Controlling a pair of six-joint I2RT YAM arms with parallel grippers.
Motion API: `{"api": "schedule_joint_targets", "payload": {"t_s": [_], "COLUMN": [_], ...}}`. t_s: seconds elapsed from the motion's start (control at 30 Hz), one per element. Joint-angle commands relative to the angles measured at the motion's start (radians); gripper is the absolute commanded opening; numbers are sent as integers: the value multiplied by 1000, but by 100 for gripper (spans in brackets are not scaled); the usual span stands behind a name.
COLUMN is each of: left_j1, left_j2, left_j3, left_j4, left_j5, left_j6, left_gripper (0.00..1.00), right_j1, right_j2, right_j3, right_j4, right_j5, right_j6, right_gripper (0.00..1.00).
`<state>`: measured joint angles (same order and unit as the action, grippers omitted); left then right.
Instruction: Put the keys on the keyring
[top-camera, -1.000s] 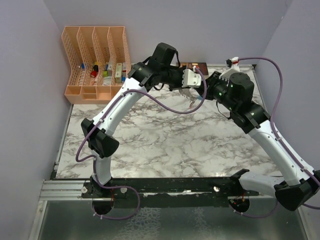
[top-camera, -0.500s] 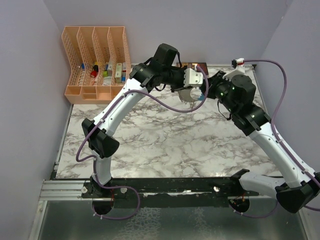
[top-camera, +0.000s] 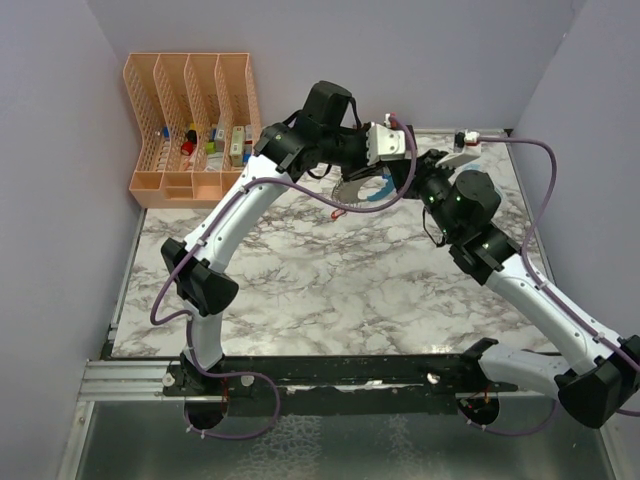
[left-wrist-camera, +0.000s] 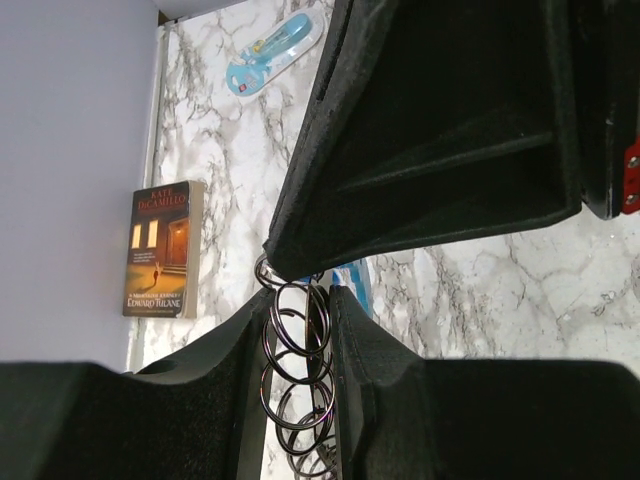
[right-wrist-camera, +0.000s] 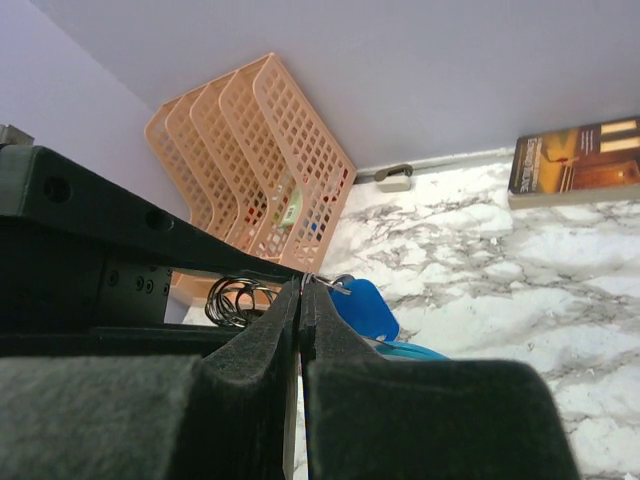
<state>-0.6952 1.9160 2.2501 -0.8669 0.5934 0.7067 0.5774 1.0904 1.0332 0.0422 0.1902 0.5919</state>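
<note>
The keyring (left-wrist-camera: 300, 345), a chain of grey metal rings, hangs pinched between the black pads of my left gripper (left-wrist-camera: 300, 300), which is shut on it. From above, the left gripper (top-camera: 380, 170) is raised over the back of the table, with the key's blue tag showing under it. My right gripper (right-wrist-camera: 300, 285) is shut on a metal part of the same keyring, near the blue tag (right-wrist-camera: 360, 305). Its tip meets the rings (right-wrist-camera: 235, 300) right beside the left gripper. In the top view the right gripper (top-camera: 407, 172) nearly touches the left one.
A peach mesh file organizer (top-camera: 195, 125) with small items stands at the back left. A paperback book (left-wrist-camera: 160, 250) lies against the back wall. A pale-blue see-through object (left-wrist-camera: 275, 50) lies on the marble table (top-camera: 330, 270). Walls close in on both sides.
The left gripper has lifted and turned with the keyring, which now swings out below it. The right arm has moved left and closed in on the left gripper. Both grips are unchanged.
</note>
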Motion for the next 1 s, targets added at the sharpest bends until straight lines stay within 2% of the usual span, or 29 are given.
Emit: {"api": "schedule_joint_targets", "payload": {"t_s": [0.0,0.27,0.4,0.43,0.47,0.57,0.63,0.67,0.77,0.97], "left_j1": [-5,-4,-4,-4,-4,-3,0,4,20,57], "left_j2": [-8,-20,-21,-23,-25,-30,-34,-34,-35,-8], "left_j3": [35,4,13,10,8,-13,-37,-49,-106,-284], "left_j4": [44,52,53,52,50,49,48,49,70,118], "left_j5": [32,-28,-36,-36,-37,-29,-12,4,39,76], "left_j6": [-46,-6,2,6,10,21,26,23,21,56], "left_gripper": [0,0,0,0,0,0,0,0,0,0], "right_j1": [27,27,27,27,27,27,27,27,26,19], "right_j2": [-19,-44,-25,-17,-15,-39,-54,-60,-74,-94], "right_j3": [-7,104,168,184,189,175,178,184,201,205], "right_j4": [138,-64,-169,-206,-221,-222,-242,-259,-317,-465], "right_j5": [61,69,24,19,9,12,36,51,100,226], "right_j6": [-84,-116,-112,-105,-99,-95,-105,-110,-126,-133], "right_gripper": [1,1,1,8,19,33,55,62,71,78]}}
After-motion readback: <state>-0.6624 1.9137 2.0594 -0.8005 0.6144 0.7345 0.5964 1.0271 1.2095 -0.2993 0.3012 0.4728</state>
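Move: The small ring at the top of the bunch lies right at the right hand's closed fingertips and about 2 cm to the right of the left hand, level with both. From the right hand, the blue tag is some 3 cm ahead, 1 cm right and 2 cm below. The light-blue crescent is about 3 cm ahead, 2 cm right and 4 cm below, and the grey spiral strip hangs level with it, roughly 6 cm left and 5 cm lower. The small ring is let go by the right hand, which first rises about 4 cm beside the left fingertips, its fingers starting to spread on the way up to roughly three-quarters open. It then backs off to the right some 3 cm, sinking a little and rolling slightly. The left hand keeps its pinch on the ring bunch, almost still at first, then lowers it about 6 cm. ##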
